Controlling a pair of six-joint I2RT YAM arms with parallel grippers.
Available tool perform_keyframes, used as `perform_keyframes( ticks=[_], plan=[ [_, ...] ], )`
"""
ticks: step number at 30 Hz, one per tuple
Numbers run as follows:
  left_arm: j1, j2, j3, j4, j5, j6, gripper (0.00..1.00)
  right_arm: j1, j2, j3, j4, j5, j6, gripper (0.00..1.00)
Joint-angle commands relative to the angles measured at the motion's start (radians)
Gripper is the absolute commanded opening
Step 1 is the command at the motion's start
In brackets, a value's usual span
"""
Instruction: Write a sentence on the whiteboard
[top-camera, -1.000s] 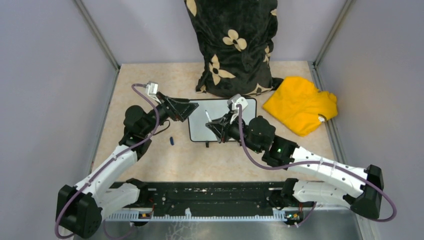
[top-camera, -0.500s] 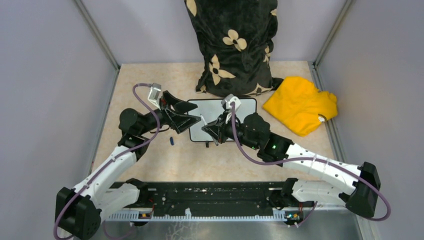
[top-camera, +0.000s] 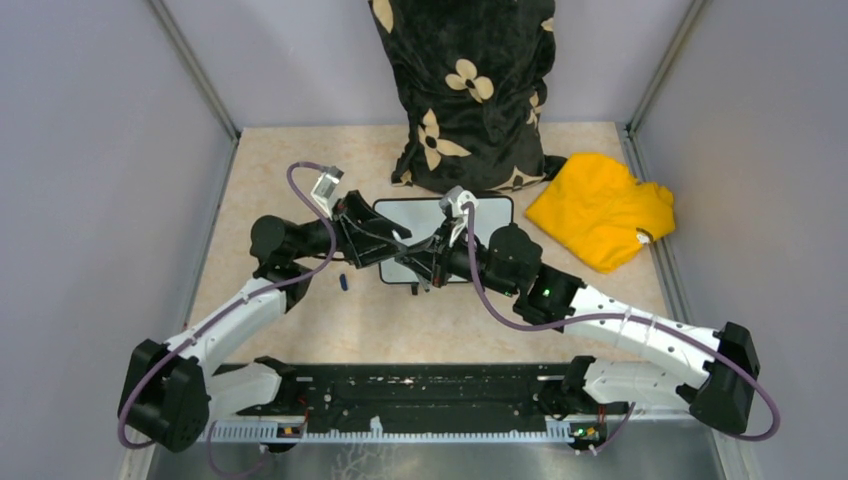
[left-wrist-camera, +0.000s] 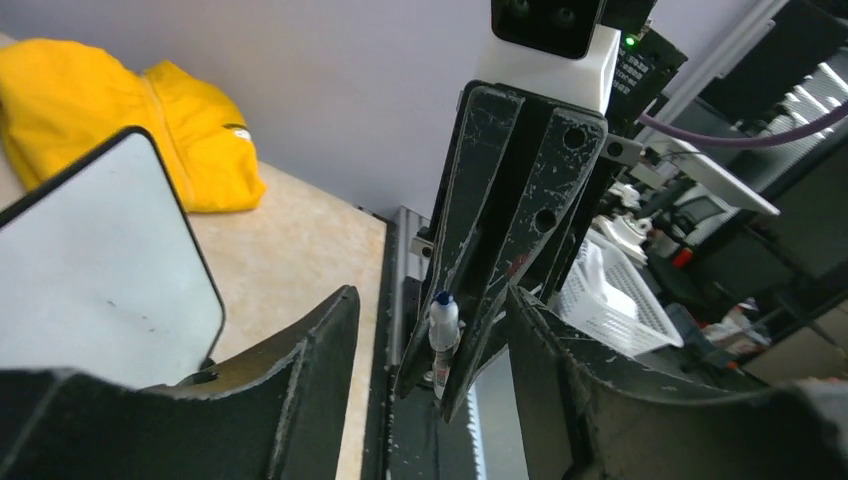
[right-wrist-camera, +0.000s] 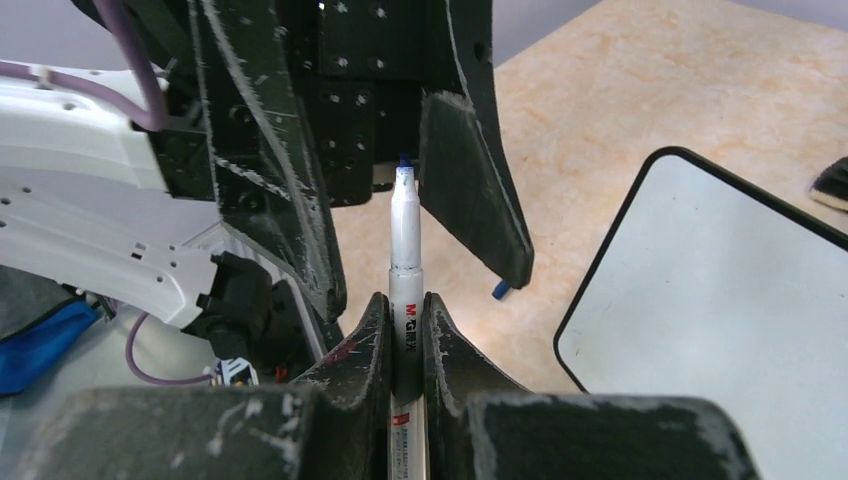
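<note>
The whiteboard (top-camera: 418, 212) lies flat mid-table, and the parts of its face that show (left-wrist-camera: 100, 270) (right-wrist-camera: 720, 300) are blank; no sentence is visible. My right gripper (top-camera: 425, 258) (right-wrist-camera: 405, 300) is shut on a white marker (right-wrist-camera: 405, 250) whose bare blue tip points to the back and a little left, between the left gripper's fingers. My left gripper (top-camera: 392, 242) (left-wrist-camera: 430, 300) faces it above the board's left edge. It is open, one finger on each side of the marker's tip (left-wrist-camera: 443, 325), touching neither.
A small blue cap (top-camera: 343, 283) lies on the table left of the board. A yellow cloth (top-camera: 600, 208) sits at the right, and a black flowered bag (top-camera: 465, 90) stands behind the board. Grey walls close in both sides.
My left gripper has swung right to meet the marker's tip, and its jaws have narrowed. My right gripper has shifted a little left with the marker.
</note>
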Motion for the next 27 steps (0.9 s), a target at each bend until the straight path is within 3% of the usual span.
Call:
perform_keyframes(
  ticks=[1, 8, 22, 27],
  plan=[
    [-0.005, 0.062, -0.006, 0.271, 0.088, -0.200, 0.59, -0.007, -0.043, 0.012, 0.077, -0.026, -0.001, 0.00],
    [-0.005, 0.107, -0.003, 0.412, 0.093, -0.306, 0.49, -0.008, -0.057, 0.002, 0.074, -0.015, -0.002, 0.00],
    [-0.040, 0.141, 0.033, 0.446, 0.107, -0.357, 0.27, -0.007, -0.060, -0.009, 0.092, -0.017, 0.002, 0.00],
    [-0.044, 0.142, 0.036, 0.444, 0.105, -0.360, 0.25, -0.007, -0.064, -0.014, 0.090, -0.019, 0.003, 0.00]
  ],
)
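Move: Just to the left hand's right, some 4 cm over, 2 cm back and 4 cm lower, is the middle of the marker, tip up in the right fingers at the right hand point itself. From the left hand the whiteboard lies about 13 cm ahead, 10 cm right and 27 cm below; the blue cap lies roughly 4 cm ahead, 13 cm left and 32 cm down. Closing its fingers from about two-thirds open to a quarter, the left hand brings them in on both sides of the marker's upper part, drawing back about 2 cm, rising 1.5 cm and turning some 10 degrees clockwise. The right hand keeps its pinch on the marker and lifts it about 1.5 cm, easing back slightly; a firm left grip can't be seen. ##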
